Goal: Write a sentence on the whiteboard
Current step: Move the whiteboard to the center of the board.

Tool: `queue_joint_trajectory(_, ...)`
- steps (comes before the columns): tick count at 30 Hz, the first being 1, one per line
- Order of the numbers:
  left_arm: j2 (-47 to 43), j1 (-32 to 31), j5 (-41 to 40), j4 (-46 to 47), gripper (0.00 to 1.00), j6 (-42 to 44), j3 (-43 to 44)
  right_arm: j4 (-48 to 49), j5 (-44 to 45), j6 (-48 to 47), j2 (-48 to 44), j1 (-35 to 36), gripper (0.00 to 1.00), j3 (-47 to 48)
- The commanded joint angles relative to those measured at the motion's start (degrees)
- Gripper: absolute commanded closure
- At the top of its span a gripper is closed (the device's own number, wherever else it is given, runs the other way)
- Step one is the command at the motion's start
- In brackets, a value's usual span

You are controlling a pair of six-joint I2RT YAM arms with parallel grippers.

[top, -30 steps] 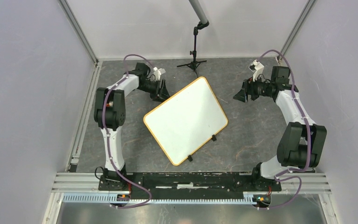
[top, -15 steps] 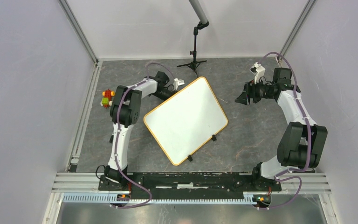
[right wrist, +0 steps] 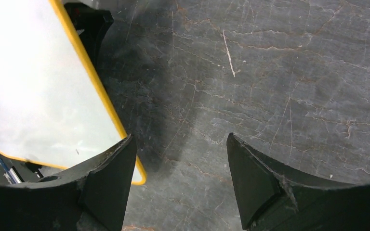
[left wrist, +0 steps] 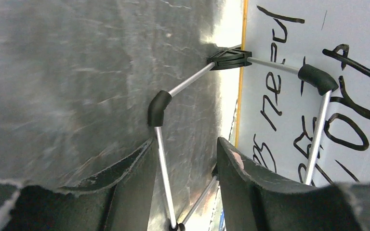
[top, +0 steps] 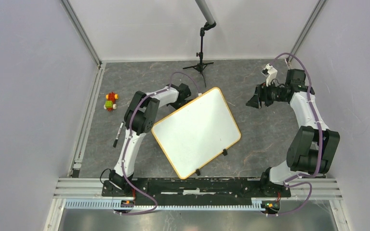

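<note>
The whiteboard (top: 196, 133) lies tilted mid-table, yellow-rimmed, its upper face blank. My left arm reaches to its far-left corner, and the gripper itself is hidden there in the top view. In the left wrist view my left gripper (left wrist: 186, 144) is open beside the board's rim (left wrist: 243, 72), with a thin wire rod (left wrist: 164, 178) of the board's stand running between its fingers, ungripped. The sentence (left wrist: 273, 91) shows there as black handwriting on the board's lower face. My right gripper (top: 252, 101) (right wrist: 180, 139) hangs open over bare table, right of the whiteboard (right wrist: 38, 86).
A black marker (top: 118, 134) lies on the table left of my left arm. A small red, yellow and green toy (top: 109, 101) sits further back left. A black tripod stand (top: 201, 62) stands at the back centre. Grey walls close in both sides.
My left arm has swung right to the board's far-left corner, and the board has shifted slightly right. The toy and marker now show. The right gripper drifted slightly right.
</note>
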Motion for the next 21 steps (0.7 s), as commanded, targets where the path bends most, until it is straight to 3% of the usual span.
queue_joint_trajectory(1,2.01,-3.53,-0.79,-3.33,0.44,6.12,-2.17,-1.27,-1.33,-1.30,-1.16,-0.18,0.25,2.46)
queue_joint_trajectory(11,0.33,-5.25,-3.82,-3.29,0.40,4.77,-0.42,-2.98,-2.67,-2.97,-1.41,-0.22,0.25,2.10)
queue_joint_trajectory(21,-11.66,10.66,-10.35,1.81,0.18,-6.96,10.19,-4.36,-3.53,-4.94,-3.86,-0.20,0.20,3.34)
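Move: The whiteboard leans on its stand with its middle about 7 cm back from the left hand and some 5 cm higher. That hand is already reaching in behind it, under the raised far edge. The two black clips on the board's near edge lie about 22 cm back, straight in line, and 14 cm back and 11 cm to the right. The tripod's foot is some 21 cm ahead and 2 cm right. From the right hand, the board's middle is about 22 cm left, 10 cm back and 8 cm down. The whiteboard's stand, with its leg in front of the half-open left fingers, is pushed on from behind: the left hand goes on back towards the robot about 4 cm and slightly right, low and level. Then it turns round, draws off forward some 7 cm, a little left and up, leaving the leg as the fingers open wider. ##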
